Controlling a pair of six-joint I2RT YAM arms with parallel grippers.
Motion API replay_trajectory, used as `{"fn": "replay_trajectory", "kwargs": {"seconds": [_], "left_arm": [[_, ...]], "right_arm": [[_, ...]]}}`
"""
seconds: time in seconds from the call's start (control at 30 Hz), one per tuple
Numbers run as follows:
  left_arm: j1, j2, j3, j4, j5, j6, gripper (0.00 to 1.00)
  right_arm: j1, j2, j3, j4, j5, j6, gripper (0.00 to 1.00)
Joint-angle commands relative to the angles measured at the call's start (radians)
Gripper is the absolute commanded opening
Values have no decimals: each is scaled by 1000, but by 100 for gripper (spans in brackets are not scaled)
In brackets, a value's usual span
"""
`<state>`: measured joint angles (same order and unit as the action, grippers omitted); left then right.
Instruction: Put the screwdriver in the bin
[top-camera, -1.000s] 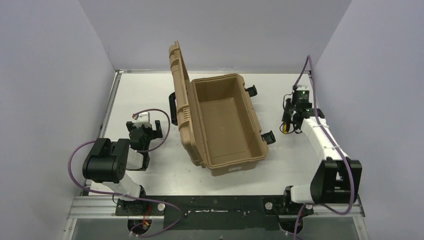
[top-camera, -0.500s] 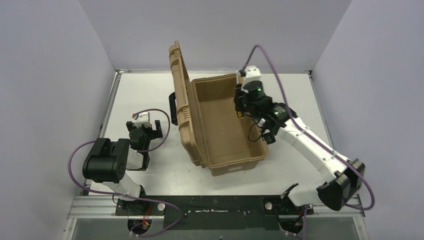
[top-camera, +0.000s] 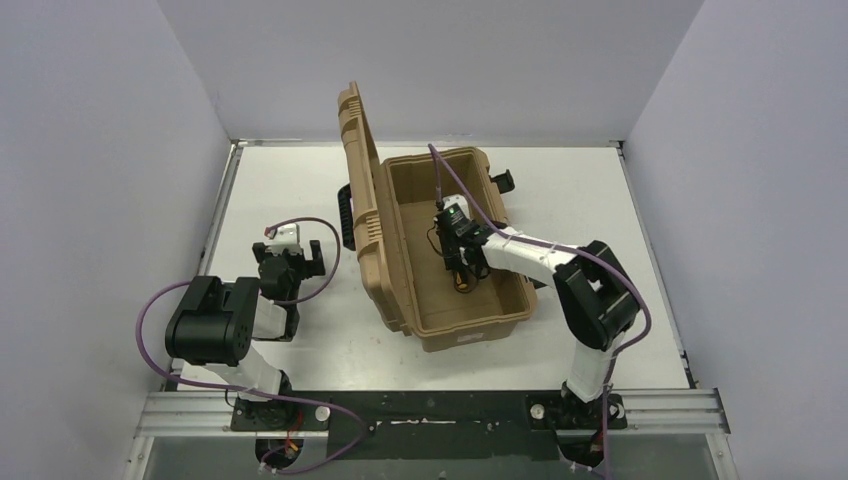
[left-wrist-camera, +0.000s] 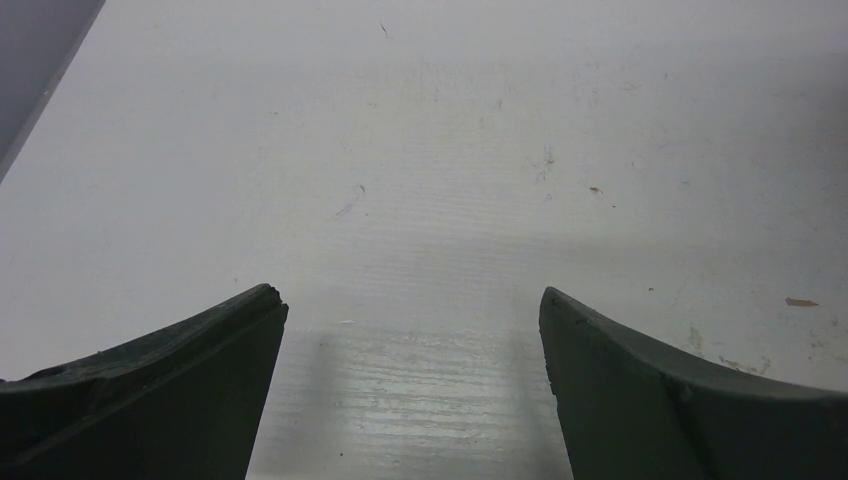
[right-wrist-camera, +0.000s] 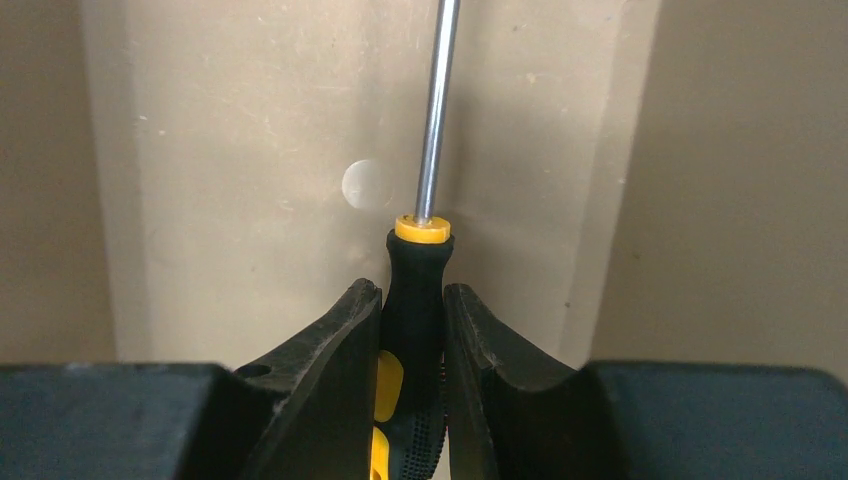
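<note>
The bin (top-camera: 470, 328) is a tan case standing open mid-table, its ribbed lid (top-camera: 358, 150) upright on the left side. My right gripper (top-camera: 461, 268) reaches down inside the bin's cavity, shut on the screwdriver (top-camera: 462, 288). In the right wrist view the black-and-yellow handle (right-wrist-camera: 415, 285) is clamped between both fingers of the right gripper (right-wrist-camera: 413, 300), and the silver shaft (right-wrist-camera: 436, 110) runs out over the bin's tan floor (right-wrist-camera: 250, 150). Whether the tip touches the floor is hidden. My left gripper (top-camera: 298, 263) rests left of the bin, open (left-wrist-camera: 408, 300) over bare table.
Black latches (top-camera: 503, 182) (top-camera: 535, 276) hang off the bin's right side and a black handle (top-camera: 347, 215) sits behind the lid. Grey walls enclose the white table (top-camera: 600, 200) on three sides. The right arm's cable (top-camera: 445, 175) loops above the bin.
My right arm swung from the table's right side over the bin's rim and down into the bin, carrying the screwdriver. The left arm has not moved.
</note>
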<state>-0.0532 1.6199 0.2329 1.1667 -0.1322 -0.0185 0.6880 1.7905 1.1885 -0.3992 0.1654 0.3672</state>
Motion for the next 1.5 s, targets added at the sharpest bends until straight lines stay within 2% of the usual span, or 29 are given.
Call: {"fn": "replay_trajectory", "kwargs": {"seconds": [0.0,0.1,0.2,0.33,0.4,0.43,0.47,0.87,1.0,1.1,1.2,1.47], "left_arm": [[-4,-7,21,48,-7,-8,97],[-3,-8,19,48,-7,-9,97],[-4,-9,20,49,-8,-9,97],[-4,-8,20,47,-7,-8,97],[-4,-9,20,48,-7,-8,97],[-4,-8,20,48,-7,-8,97],[-4,-8,20,48,-7,-8,97],[-4,-9,20,47,-7,-8,97],[-4,-9,20,48,-7,-9,97],[-4,-9,19,49,-8,-8,97],[-4,-8,20,47,-7,-8,97],[-4,-7,20,47,-7,-8,97]], "right_arm": [[2,66,17,100,-17,27,0],[2,110,22,101,-20,37,5],[1,125,20,99,-22,46,17],[2,104,23,79,-2,56,54],[2,76,32,64,5,58,76],[2,61,38,56,9,57,90],[2,47,43,49,14,55,99],[6,-225,141,-18,15,-33,100],[-12,-355,119,8,25,-72,100],[-68,-464,49,51,49,-90,100],[-178,-577,-58,104,39,-99,100],[-397,-791,-399,326,131,-150,100]]}}
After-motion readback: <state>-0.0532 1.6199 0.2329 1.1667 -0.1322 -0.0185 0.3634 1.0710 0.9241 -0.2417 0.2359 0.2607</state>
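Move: The right gripper already holds the screwdriver by its handle inside the bin; the middle of the bin floor is about 4 cm below it, 1 cm ahead and 1 cm left. The bin's right rim runs some 10 cm to the right, level front-to-back and about 8 cm up; the near black latch is about 15 cm right, 2 cm back and 5 cm up. From the left gripper, that floor spot lies some 32 cm right, 2 cm back and 4 cm below. Lower the right gripper about 3 cm towards the bin floor, easing slightly left, then open the fingers fully to let go of the screwdriver. Lift straight up some 20 cm out of the bin, then swing right about 15 cm over the right rim, fingers tipping up roughly 35 degrees and the hand turning a little clockwise. ##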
